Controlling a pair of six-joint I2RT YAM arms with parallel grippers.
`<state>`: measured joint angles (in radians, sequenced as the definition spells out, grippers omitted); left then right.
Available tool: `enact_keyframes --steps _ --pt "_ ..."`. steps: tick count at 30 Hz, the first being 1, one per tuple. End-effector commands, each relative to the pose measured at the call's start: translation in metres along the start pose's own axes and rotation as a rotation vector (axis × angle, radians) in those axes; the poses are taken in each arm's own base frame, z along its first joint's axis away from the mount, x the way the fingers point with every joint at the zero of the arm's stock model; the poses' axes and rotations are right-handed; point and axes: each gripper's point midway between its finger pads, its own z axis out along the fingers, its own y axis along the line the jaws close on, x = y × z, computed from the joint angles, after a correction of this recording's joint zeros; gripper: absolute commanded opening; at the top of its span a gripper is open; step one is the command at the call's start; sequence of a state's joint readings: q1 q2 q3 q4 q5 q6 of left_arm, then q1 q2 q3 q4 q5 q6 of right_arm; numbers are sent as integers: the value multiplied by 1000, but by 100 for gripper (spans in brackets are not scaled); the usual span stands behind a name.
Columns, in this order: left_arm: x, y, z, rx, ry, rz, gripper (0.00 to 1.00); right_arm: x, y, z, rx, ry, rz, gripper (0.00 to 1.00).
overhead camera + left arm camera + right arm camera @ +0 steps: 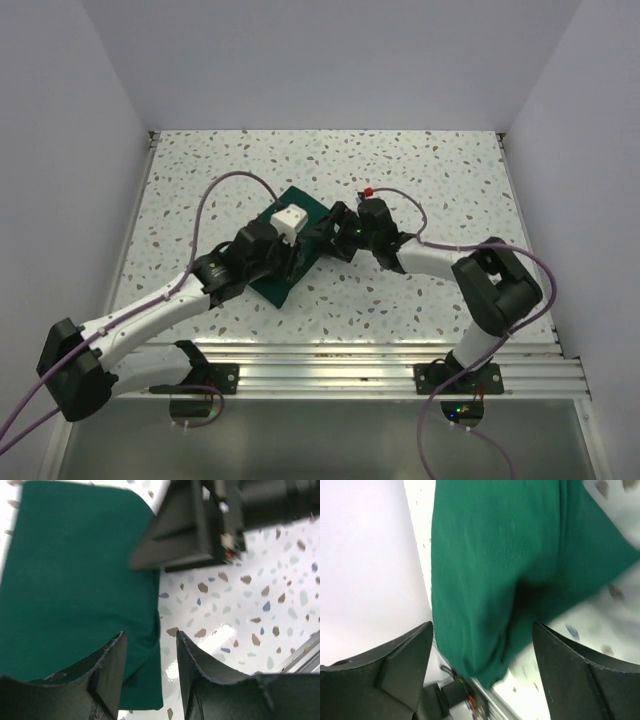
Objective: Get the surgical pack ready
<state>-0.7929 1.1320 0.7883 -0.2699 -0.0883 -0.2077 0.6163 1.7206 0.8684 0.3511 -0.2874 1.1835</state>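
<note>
The surgical pack shows as a folded dark green cloth bundle lying mid-table. Both grippers meet over it. My left gripper is at the bundle's right edge. In the left wrist view its fingers stand apart, the left gripper open over the green cloth's edge and pinching nothing. My right gripper faces it from the right, and its dark body fills the top of that view. In the right wrist view the right gripper is wide open, with a hanging fold of the cloth lying between and beyond the fingers, untouched.
The speckled white tabletop surrounds the bundle. An aluminium rail runs along the near edge. White walls close in the left, right and back. Purple cables loop above both arms.
</note>
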Motion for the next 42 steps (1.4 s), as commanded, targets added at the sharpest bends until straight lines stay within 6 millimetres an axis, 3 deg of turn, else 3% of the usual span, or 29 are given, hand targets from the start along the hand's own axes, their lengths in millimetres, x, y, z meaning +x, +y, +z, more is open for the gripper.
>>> enact_keyframes --steps 1,4,5,7,8,9,10,11,12,14,16,17,19,20,24,28,29,32,33,36,39,40,42 --pt "-41 19 -29 -69 -163 -113 48 12 -11 -38 76 38 -96 85" --pt "-52 32 -40 -96 -217 -150 44 12 -11 -56 89 61 -223 84" --pt "-52 34 -39 -100 -221 -159 40 10 0 -56 55 70 -263 79" --pt "-53 37 -36 -99 -234 -179 31 14 10 -51 -5 142 -351 64" --pt "-51 39 -34 -97 -230 -191 22 10 31 -47 -62 158 -391 51" --pt "-44 41 -27 -95 -210 -197 18 10 39 -42 -95 193 -414 42" --pt "-45 41 -23 -85 -218 -209 15 12 33 -31 -96 240 -441 35" --pt "-44 48 -19 -92 -219 -231 11 8 58 -29 -161 254 -478 25" --pt "-32 44 -10 -50 -183 -242 4 9 62 -26 -185 276 -492 22" --pt "-27 34 -1 38 -168 -262 0 12 65 -15 -220 330 -509 15" --pt "-26 28 5 80 -169 -267 0 13 64 -7 -230 361 -512 14" --pt "-14 21 10 114 -130 -280 0 17 63 -2 -252 400 -502 14" --pt "-21 9 14 188 -152 -321 0 21 64 1 -275 426 -483 14" --pt "-14 -5 17 263 -118 -327 0 20 60 4 -275 434 -471 14" --pt "0 -16 27 306 -48 -370 0 32 31 7 -254 515 -378 13" --pt "35 -16 33 278 90 -418 0 36 -27 -2 -145 543 -285 13" --pt "60 -14 34 248 172 -456 0 35 -34 -4 -143 542 -272 13" --pt "101 -12 32 202 311 -512 0 34 -57 -16 -93 560 -226 13" --pt "105 -15 30 214 330 -529 0 33 -61 -20 -83 570 -244 13" --pt "104 -21 18 223 372 -523 0 30 -50 -35 -69 580 -265 13" --pt "80 -10 9 177 342 -444 0 21 -23 -47 -86 560 -289 13" --pt "61 -10 0 180 302 -419 0 15 -5 -51 -111 532 -310 14" --pt "38 -7 -6 181 219 -370 0 8 10 -55 -128 507 -321 15"
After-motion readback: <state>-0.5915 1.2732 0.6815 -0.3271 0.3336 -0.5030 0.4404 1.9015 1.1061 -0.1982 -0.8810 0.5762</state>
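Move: The green drape pack's near corner lies about 8 cm back, 3 cm left and 12 cm below the open, empty left hand, and the pack's middle is some 4 cm ahead and 2 cm left of that hand. From the right hand, also open and empty, the pack's right-hand edge is roughly 6 cm back, 2 cm right and 8 cm down, with the pack's middle about 4 cm back and 6 cm left. The left hand lifts about 6 cm, easing forward and left while its fingers shut on nothing, then sinks some 15 cm and draws back to the pack's near right side, tipping about 35 degrees towards pointing down and lifting 2 cm at the end. The right hand draws back and right, swings up and left while closing nearly shut and turning some 35 degrees counter-clockwise, then drops about 10 cm while moving right and back to come down beside the pack's right-hand edge, also rising slightly at the end; whether either set of fingertips touches the drape can't be seen. ##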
